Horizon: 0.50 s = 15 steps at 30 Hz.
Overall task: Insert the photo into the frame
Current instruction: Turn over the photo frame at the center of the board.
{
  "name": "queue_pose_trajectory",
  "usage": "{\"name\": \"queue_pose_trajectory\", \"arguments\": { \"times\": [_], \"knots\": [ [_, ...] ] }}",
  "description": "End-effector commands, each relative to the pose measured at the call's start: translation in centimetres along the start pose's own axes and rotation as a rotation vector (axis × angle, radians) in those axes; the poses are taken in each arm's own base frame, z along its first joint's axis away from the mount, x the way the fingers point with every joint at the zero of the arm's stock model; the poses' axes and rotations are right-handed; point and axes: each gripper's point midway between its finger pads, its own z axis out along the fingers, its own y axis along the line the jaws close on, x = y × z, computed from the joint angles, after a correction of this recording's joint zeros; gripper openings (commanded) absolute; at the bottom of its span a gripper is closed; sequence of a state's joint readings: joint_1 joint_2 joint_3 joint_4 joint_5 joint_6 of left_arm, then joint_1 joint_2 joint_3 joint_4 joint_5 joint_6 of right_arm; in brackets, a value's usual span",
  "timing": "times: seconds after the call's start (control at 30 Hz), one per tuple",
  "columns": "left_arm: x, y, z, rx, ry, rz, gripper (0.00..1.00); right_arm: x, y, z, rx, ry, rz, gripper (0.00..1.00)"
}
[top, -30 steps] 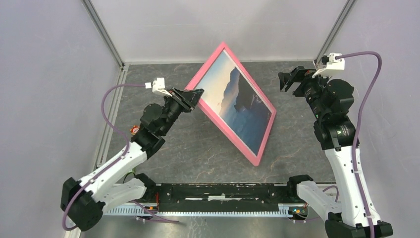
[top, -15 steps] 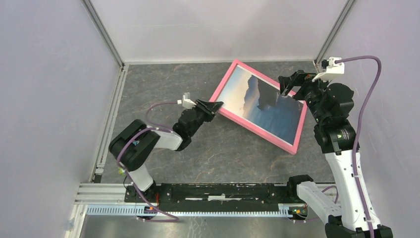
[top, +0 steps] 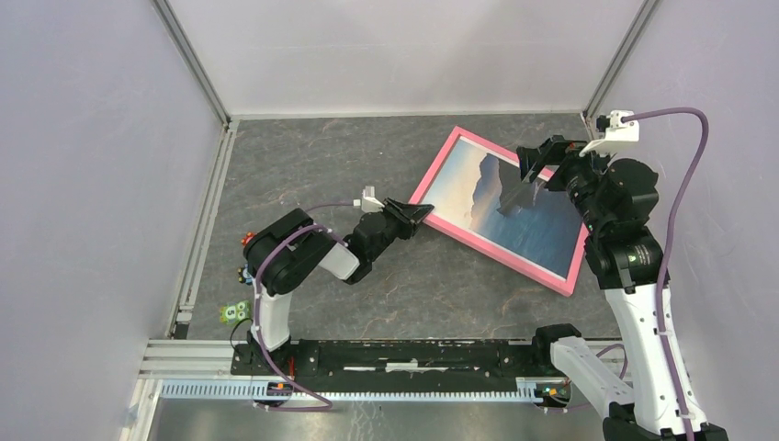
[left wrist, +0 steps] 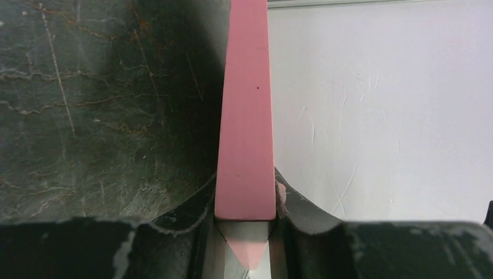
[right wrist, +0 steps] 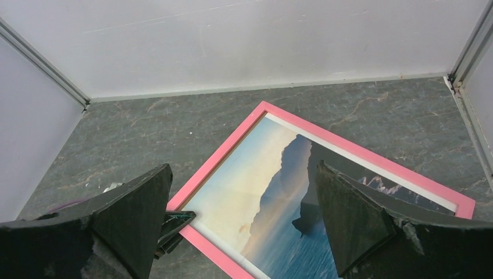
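Note:
The pink frame (top: 447, 164) is held near flat above the dark table at the back right, with the photo (top: 514, 207) of mountains, water and pale sky inside it. My left gripper (top: 420, 212) is shut on the frame's near left corner; in the left wrist view the pink edge (left wrist: 245, 128) runs up from between the fingers. My right gripper (top: 537, 161) is open and empty, hovering above the photo's far right part. In the right wrist view the frame (right wrist: 224, 152) and photo (right wrist: 273, 192) lie between and below its spread fingers (right wrist: 128, 215).
The white back wall (top: 404, 55) and metal corner posts (top: 197, 69) bound the table. The frame's right corner (top: 577, 276) lies close to the right arm's column. A rail (top: 404, 354) runs along the near edge by the arm bases.
The left gripper has carried the frame down and to the right, from steeply tilted to near flat. The left arm has folded low. The right gripper stays open, now over the photo.

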State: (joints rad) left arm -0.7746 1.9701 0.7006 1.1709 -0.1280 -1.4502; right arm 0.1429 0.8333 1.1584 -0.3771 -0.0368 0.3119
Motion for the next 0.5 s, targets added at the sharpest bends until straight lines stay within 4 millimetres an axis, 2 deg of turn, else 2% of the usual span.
{"name": "queue_pose_trajectory", "arguments": {
  "times": [0.0, 0.1, 0.2, 0.27, 0.37, 0.4, 0.47],
  "knots": [
    [0.2, -1.9, -0.7, 0.050, 0.021, -0.031, 0.05, -0.3, 0.1, -0.4, -0.011, -0.017, -0.017, 0.98],
    [0.5, 0.9, -1.2, -0.104, 0.057, 0.008, 0.26, -0.3, 0.2, -0.4, -0.017, -0.012, -0.014, 0.98],
    [0.4, 2.6, -1.8, -0.230, 0.089, 0.061, 0.32, -0.3, 0.4, -0.6, -0.024, -0.013, -0.010, 0.98],
    [0.1, 3.8, -2.5, -0.317, 0.103, 0.070, 0.43, -0.4, 0.4, -0.7, -0.025, -0.015, -0.008, 0.98],
    [-0.4, 4.8, -3.6, -0.416, 0.115, 0.087, 0.58, -0.5, 0.5, -0.9, -0.026, -0.017, -0.009, 0.98],
    [-0.6, 5.1, -4.0, -0.457, 0.115, 0.092, 0.67, -0.6, 0.5, -0.9, -0.028, -0.018, -0.009, 0.98],
    [-0.8, 5.1, -4.6, -0.502, 0.125, 0.116, 0.72, -0.8, 0.6, -1.1, -0.027, -0.019, -0.008, 0.98]
  ]
}}
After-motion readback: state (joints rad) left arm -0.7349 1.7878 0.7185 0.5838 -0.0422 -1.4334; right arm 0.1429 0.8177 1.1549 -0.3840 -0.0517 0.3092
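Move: The left fingers still pinch the pink frame at its near-left corner; the frame's middle lies about 19 cm to their right, level in the forward direction and some 4 cm lower, while its far-left corner stands about 21 cm ahead and 9 cm to the right. From the idle, open right hand, the frame's middle is roughly 5 cm ahead, 6 cm to the right and 32 cm below. The left hand sinks about 5 cm, easing left and back, tips some 20 degrees downward and opens, releasing the frame corner. ##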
